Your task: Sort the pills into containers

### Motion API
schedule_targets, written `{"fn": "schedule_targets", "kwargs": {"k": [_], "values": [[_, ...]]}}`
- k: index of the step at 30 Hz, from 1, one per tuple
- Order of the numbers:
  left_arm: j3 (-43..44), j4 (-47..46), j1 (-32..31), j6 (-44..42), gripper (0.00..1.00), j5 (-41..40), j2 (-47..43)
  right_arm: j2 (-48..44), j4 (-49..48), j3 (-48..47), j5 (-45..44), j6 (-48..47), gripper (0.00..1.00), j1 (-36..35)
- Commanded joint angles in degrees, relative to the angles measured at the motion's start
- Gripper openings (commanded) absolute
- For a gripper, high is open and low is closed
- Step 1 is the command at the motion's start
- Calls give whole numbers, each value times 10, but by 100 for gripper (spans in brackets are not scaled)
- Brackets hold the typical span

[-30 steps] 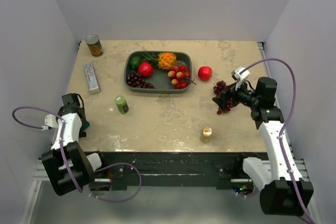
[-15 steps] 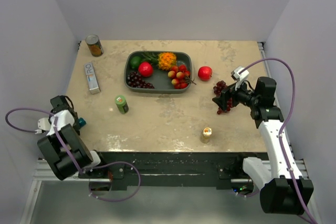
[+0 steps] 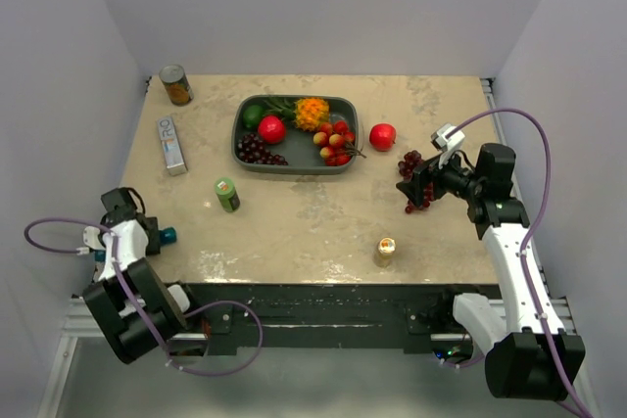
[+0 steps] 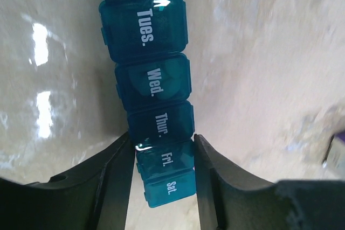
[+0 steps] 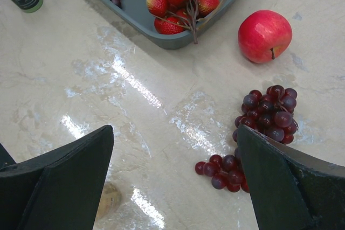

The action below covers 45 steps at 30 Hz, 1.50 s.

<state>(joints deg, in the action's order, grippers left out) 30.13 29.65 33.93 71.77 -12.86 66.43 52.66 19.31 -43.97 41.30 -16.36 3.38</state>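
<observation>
The containers (image 4: 153, 84) are one teal-blue strip of lidded day compartments, lying on the marble table near its left front corner (image 3: 168, 235). My left gripper (image 4: 163, 144) has its dark fingers (image 4: 116, 181) pressed against both sides of the strip at the Fri. compartment, and the Sat. end lies between them. In the top view the left gripper (image 3: 147, 234) hangs at the table's left edge. My right gripper (image 5: 175, 133) stands wide open high over a bunch of dark grapes (image 5: 269, 114), holding nothing. No loose pills show.
A dark grey tray (image 3: 238, 144) of fruit stands at the back centre, with a red apple (image 3: 382, 136) to its right. A green bottle (image 3: 227, 194), a small gold-capped bottle (image 3: 385, 251), a tin can (image 3: 176, 85) and a flat white box (image 3: 172, 144) also stand on the table.
My left arm swung out to the left and came back toward the table edge. Its jaws narrowed onto the teal strip. The right arm has not moved.
</observation>
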Motion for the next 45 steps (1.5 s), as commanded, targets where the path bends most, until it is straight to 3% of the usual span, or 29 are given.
{"fn": "schedule_targets", "kwargs": {"k": [1, 6, 14, 18, 22, 24, 29, 32, 45], "values": [[-24, 56, -62, 21, 29, 35, -60, -9, -4, -19, -1, -5, 99, -2], [-65, 67, -183, 126, 27, 63, -121, -18, -1, -23, 1, -3, 99, -2], [-94, 97, -477, 321, 27, 44, -151, -32, -1, -25, -3, -3, 99, -2], [-75, 90, -654, 448, 28, 15, -103, -37, 0, -25, -3, -3, 99, -2], [-32, 72, -777, 527, 32, -2, -5, -41, 2, -25, -8, -3, 99, -2], [-3, 58, -827, 548, 40, -6, 54, -43, 3, -25, -10, -5, 99, -2], [68, 45, -888, 545, 66, -23, 139, -46, 3, -24, -13, -6, 99, -2], [106, 48, -905, 532, 73, -33, 163, -44, 3, -24, -12, -7, 99, -2], [193, 30, -933, 437, 78, -48, 235, -41, 2, -23, -17, -8, 99, -1]]}}
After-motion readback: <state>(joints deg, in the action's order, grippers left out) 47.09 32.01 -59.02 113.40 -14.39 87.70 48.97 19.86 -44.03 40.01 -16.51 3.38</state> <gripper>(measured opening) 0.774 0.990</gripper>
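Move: My left hand already grips the teal pill organizer near its Sat. end, low at the table's left front corner. The bare spot I take it to is about 41 cm to my right and 3 cm back. The green bottle stands some 11 cm ahead and 21 cm right. The tan bottle is roughly level with the spot, 24 cm to its right. From my right hand the spot lies some 32 cm left, 11 cm back and 20 cm below. Keeping the organizer pinched, I sweep my left hand to my right at table height, about 40 cm, passing on the near side of the green bottle and edging slightly back towards me. On the way I turn the wrist clockwise by some 55 degrees; as the hand slows near the table's front edge, I open the fingers and let go of the organizer. ##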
